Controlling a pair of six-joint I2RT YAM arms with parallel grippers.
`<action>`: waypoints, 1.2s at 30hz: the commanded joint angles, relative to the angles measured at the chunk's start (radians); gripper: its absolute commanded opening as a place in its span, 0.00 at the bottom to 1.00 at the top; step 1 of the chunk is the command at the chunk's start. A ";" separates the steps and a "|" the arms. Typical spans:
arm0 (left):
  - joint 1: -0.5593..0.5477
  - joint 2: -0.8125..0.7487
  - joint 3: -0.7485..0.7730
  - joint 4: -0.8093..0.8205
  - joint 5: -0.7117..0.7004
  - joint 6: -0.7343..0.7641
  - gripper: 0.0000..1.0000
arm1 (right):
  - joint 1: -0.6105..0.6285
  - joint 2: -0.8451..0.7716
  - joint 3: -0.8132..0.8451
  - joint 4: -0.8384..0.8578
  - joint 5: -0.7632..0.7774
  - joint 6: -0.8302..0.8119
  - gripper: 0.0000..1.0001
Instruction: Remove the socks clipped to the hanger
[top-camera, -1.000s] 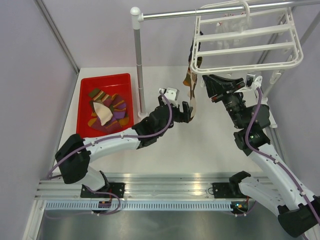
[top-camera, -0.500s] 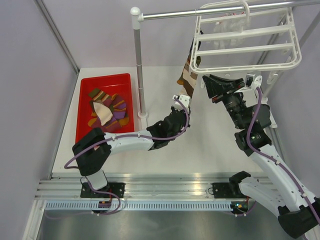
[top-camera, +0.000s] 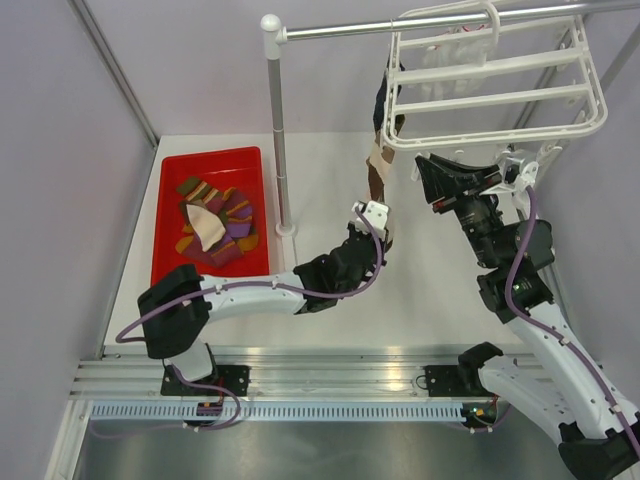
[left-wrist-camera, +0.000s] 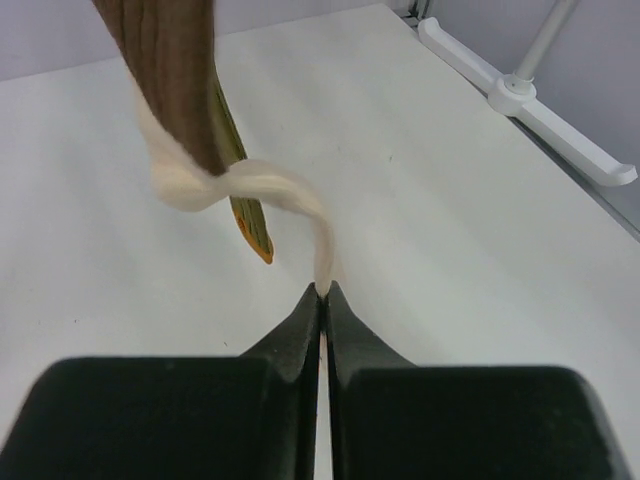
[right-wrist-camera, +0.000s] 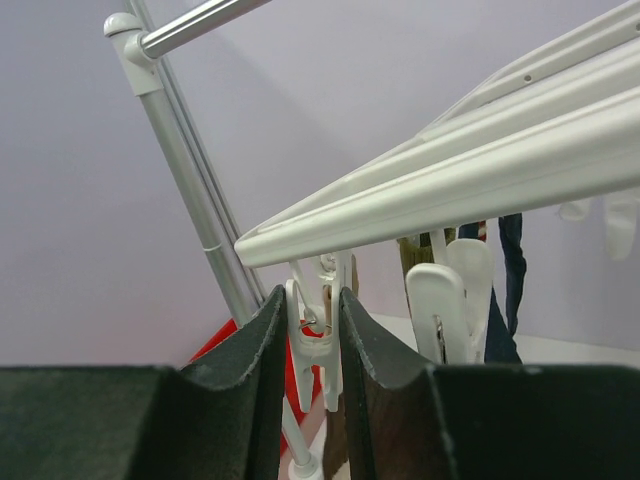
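The white hanger (top-camera: 497, 93) hangs from the metal pole at the top right. A brown-and-cream striped sock (top-camera: 378, 168) dangles from a clip on its left edge. My left gripper (top-camera: 382, 230) is below it, shut on the sock's cream end (left-wrist-camera: 322, 262). The brown part (left-wrist-camera: 175, 80) rises to the upper left, with an olive and orange sock (left-wrist-camera: 250, 215) behind it. My right gripper (right-wrist-camera: 313, 300) is under the hanger bar (right-wrist-camera: 450, 170), its jaws pressed on both sides of a white clip (right-wrist-camera: 318, 330). A dark navy sock (right-wrist-camera: 508, 280) hangs further back.
A red bin (top-camera: 210, 160) at the back left holds several socks (top-camera: 215, 222). The pole stand's upright (top-camera: 279, 130) rises between the bin and the hanger. Another white clip (right-wrist-camera: 450, 300) hangs right of the squeezed one. The stand's white foot (left-wrist-camera: 530, 105) lies at the right.
My left gripper has moved in under the hanging sock and gone from open to shut on its cream end. The sock swung and now hangs straighter. The right arm shifted slightly right.
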 joint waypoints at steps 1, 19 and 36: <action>-0.023 -0.067 -0.025 0.044 -0.050 0.032 0.02 | -0.004 -0.028 -0.022 -0.014 0.023 -0.011 0.19; -0.095 -0.044 0.029 -0.042 -0.038 0.039 0.02 | -0.004 -0.114 -0.140 -0.080 -0.005 -0.004 0.69; -0.121 -0.012 0.049 -0.064 -0.047 0.072 0.02 | 0.132 -0.018 -0.204 0.251 0.139 -0.086 0.68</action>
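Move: The white hanger clip is already pinched in the right fingers. The striped brown-and-cream sock hangs beside it, its top about 3 cm farther out and 5 cm left. Another clip sits 5 cm to the right hand's right and 1 cm back; the navy sock is some 14 cm ahead, 4 cm left and 8 cm lower. The left fingers already grip the striped sock's lower end, with the pinched clip about level ahead, 5 cm right and 23 cm above. The clip is let go as the right fingers open to a bit over two-thirds and that hand sinks about 8 cm beneath the hanger's edge, then, still open, turns back up slightly and edges left. The striped sock stays pinched in the shut left fingers, which draw its lower end back some 4 cm and a little right, then hold there. ##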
